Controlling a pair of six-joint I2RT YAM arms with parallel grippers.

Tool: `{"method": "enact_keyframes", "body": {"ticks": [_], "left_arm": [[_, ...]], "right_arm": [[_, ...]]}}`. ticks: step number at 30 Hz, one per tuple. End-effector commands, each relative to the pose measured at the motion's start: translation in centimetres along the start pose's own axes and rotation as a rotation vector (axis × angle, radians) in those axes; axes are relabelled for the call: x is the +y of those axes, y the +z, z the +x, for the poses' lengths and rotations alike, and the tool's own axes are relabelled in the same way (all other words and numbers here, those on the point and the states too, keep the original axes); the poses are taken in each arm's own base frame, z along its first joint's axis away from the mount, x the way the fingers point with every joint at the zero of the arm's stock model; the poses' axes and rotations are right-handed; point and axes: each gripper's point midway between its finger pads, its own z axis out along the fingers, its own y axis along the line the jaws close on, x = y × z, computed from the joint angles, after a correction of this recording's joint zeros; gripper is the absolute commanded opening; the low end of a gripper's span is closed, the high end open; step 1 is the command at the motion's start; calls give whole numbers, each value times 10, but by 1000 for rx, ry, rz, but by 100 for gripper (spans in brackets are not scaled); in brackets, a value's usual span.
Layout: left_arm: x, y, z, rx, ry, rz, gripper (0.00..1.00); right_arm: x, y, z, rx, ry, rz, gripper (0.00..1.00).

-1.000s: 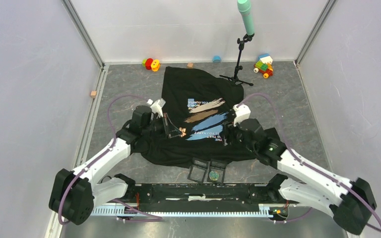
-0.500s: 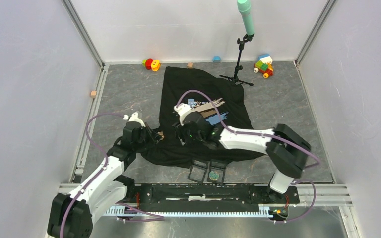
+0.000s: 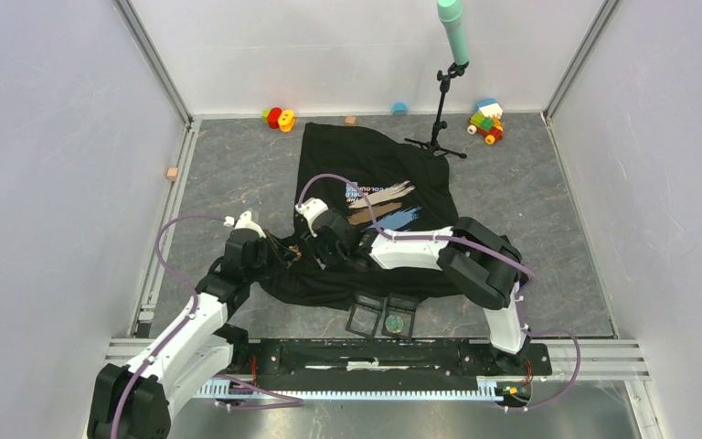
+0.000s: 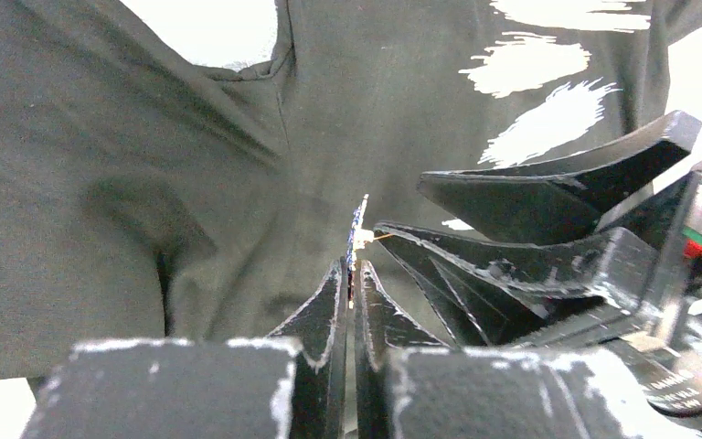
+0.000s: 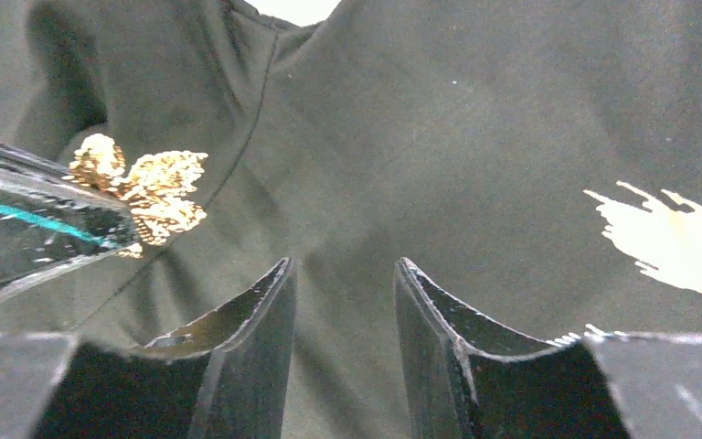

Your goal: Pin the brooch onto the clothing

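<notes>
The clothing, a black T-shirt with blue and tan brush strokes, lies spread on the floor. Over its near-left part my left gripper is shut on the brooch. In the left wrist view the brooch shows edge-on, thin and upright between the tips of the left gripper. The right wrist view shows its gold, leafy face above the fabric. My right gripper is open just right of the brooch, low over the cloth, with only fabric showing between its fingers.
A small open black box lies at the shirt's near hem. A microphone stand rises at the shirt's far right corner. Toys and small blocks sit along the back and left edges.
My right arm swung left across the shirt to just beside the left gripper, its jaws narrowing. The left gripper drew back and left with the brooch still in it.
</notes>
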Motion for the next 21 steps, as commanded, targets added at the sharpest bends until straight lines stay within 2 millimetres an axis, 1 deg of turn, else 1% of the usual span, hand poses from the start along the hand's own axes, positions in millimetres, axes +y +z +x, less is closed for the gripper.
{"method": "enact_keyframes", "body": {"ticks": [1,6,7,10,11,13,14,16,17,21], "left_arm": [[-14,-1,-12,-28,-12,47,2],[-20,-2,-12,-19,4,69,2],[-20,-2,-12,-17,7,71,2],[-20,-1,-9,3,32,74,2],[-19,0,-8,13,43,69,2],[-17,3,-5,37,60,57,2],[-16,5,-3,50,66,54,2],[-14,7,0,64,76,46,2],[-13,8,1,68,83,40,2],[-13,13,5,90,108,25,2]], "right_arm": [[-4,11,-5,-6,-28,41,46],[-9,18,5,22,-17,76,42],[-11,17,14,53,-20,83,42],[-12,19,24,79,-15,88,39],[-12,20,28,87,-13,87,37],[-13,20,32,95,-4,88,28],[-12,19,33,91,1,84,24],[-11,15,35,88,10,71,20],[-8,14,29,57,19,55,17],[-1,6,20,5,40,11,8]]}}
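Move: Right under the half-open right fingers, some 2 cm down, lies the spot of black clothing they will shut on. The brooch held out by the left hand sits about 3 cm back, 4 cm left and 3 cm above the right hand; the painted chest print is about 7 cm farther out and 14 cm right, the brooch box roughly 16 cm back and 16 cm right. From the left hand the same spot lies around 3 cm ahead, 4 cm right, 5 cm below. Sinking about 2 cm onto the clothing and edging slightly forward, the right hand then stays put while its fingers close from half open to nearly shut, pinching up the fabric beside the brooch. The left hand keeps its grip on the brooch, drifts barely a centimetre right, then lowers it about 2 cm towards the cloth, tipping down some 5 degrees. ##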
